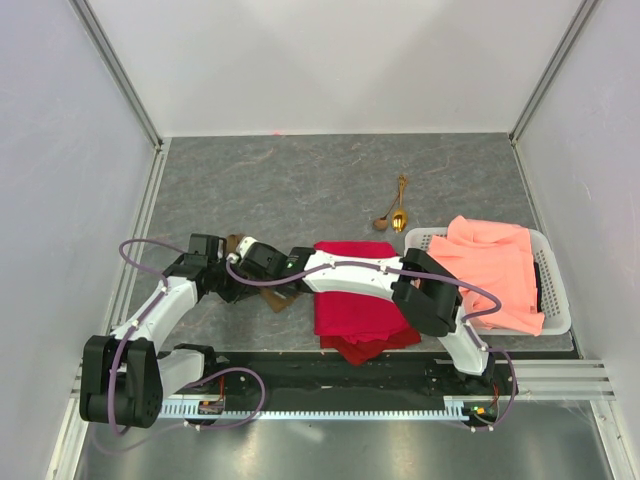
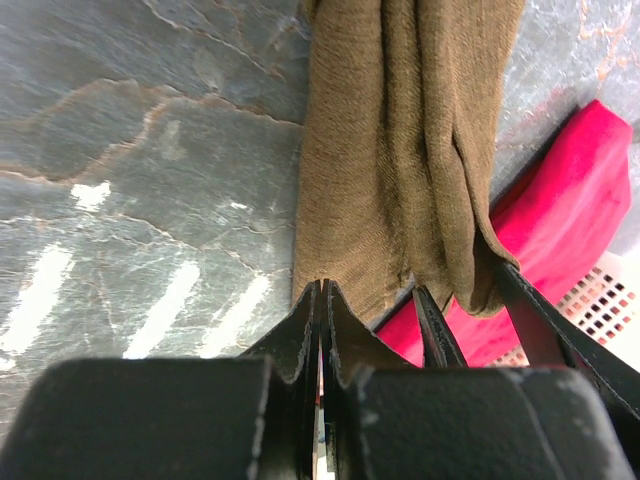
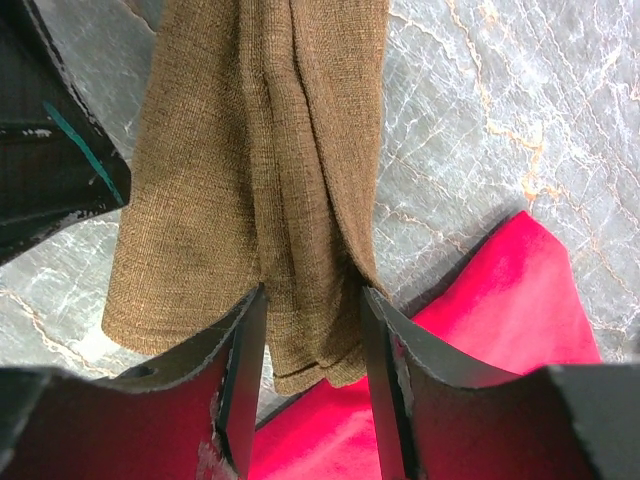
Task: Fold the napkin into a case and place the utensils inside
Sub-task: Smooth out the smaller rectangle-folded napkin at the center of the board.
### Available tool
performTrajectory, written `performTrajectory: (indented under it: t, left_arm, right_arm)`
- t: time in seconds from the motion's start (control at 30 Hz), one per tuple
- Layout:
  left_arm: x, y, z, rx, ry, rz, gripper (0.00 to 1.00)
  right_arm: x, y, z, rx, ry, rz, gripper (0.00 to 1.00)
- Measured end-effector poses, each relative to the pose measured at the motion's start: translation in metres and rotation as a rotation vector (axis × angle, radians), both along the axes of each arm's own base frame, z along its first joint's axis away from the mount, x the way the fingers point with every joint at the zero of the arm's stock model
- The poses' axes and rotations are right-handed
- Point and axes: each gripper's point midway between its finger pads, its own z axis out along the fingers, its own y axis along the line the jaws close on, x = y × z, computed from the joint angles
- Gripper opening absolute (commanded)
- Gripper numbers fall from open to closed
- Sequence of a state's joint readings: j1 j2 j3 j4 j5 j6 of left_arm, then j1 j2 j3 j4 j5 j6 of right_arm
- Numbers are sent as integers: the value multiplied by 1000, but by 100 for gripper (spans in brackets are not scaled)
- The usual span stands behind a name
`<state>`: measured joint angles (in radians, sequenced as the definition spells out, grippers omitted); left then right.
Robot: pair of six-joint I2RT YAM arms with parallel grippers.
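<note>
The olive-brown napkin lies bunched in long folds on the grey table, mostly hidden under both wrists in the top view. My left gripper is shut, its tips pinched at the napkin's near edge. My right gripper reaches across from the right and stands open, its fingers on either side of a thick fold of the napkin. No case has been formed from the cloth. The two gold utensils lie together farther back on the table, apart from both grippers.
A bright red cloth lies right of the napkin, under the right arm, close to the napkin's end. A white basket at the right edge holds a salmon-orange cloth. White walls enclose the table.
</note>
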<state>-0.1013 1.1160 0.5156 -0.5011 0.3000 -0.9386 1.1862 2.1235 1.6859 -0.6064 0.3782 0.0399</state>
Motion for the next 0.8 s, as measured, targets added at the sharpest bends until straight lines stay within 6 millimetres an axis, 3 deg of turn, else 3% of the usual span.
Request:
performTrajectory:
  t: [0.43,0.8]
  left_arm:
    - [7,2,0,-49,12,44,2]
    - [12,-3,-3,-84,2,34,2]
  right_arm:
    - [-7,1,-23,-50,13,16,51]
    - [-7,2,-23,-44,9,6,25]
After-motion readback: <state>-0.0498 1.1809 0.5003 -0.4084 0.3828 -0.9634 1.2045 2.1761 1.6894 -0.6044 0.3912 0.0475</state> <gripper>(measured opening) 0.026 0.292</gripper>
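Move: The napkin's folded ridge stands almost straight under my open right fingers, about 2 cm down and 1 cm back; the serving spoons lie some 24 cm to that hand's right and 15 cm farther out. From my shut left fingertips, which are over the napkin's left part, the ridge is about 5 cm to the right and 2 cm ahead. The red napkin's middle is about 18 cm right of my right hand and 3 cm back. I sink my right hand a good 2 cm, easing slightly back, so that the half-open fingers straddle the ridge near its closer end. Then I hold there and draw them in on the brown cloth from both sides, to nearly half the gap. Meanwhile my left hand, still shut, creeps about 1 cm forward over the napkin, tilting around 5 degrees. ##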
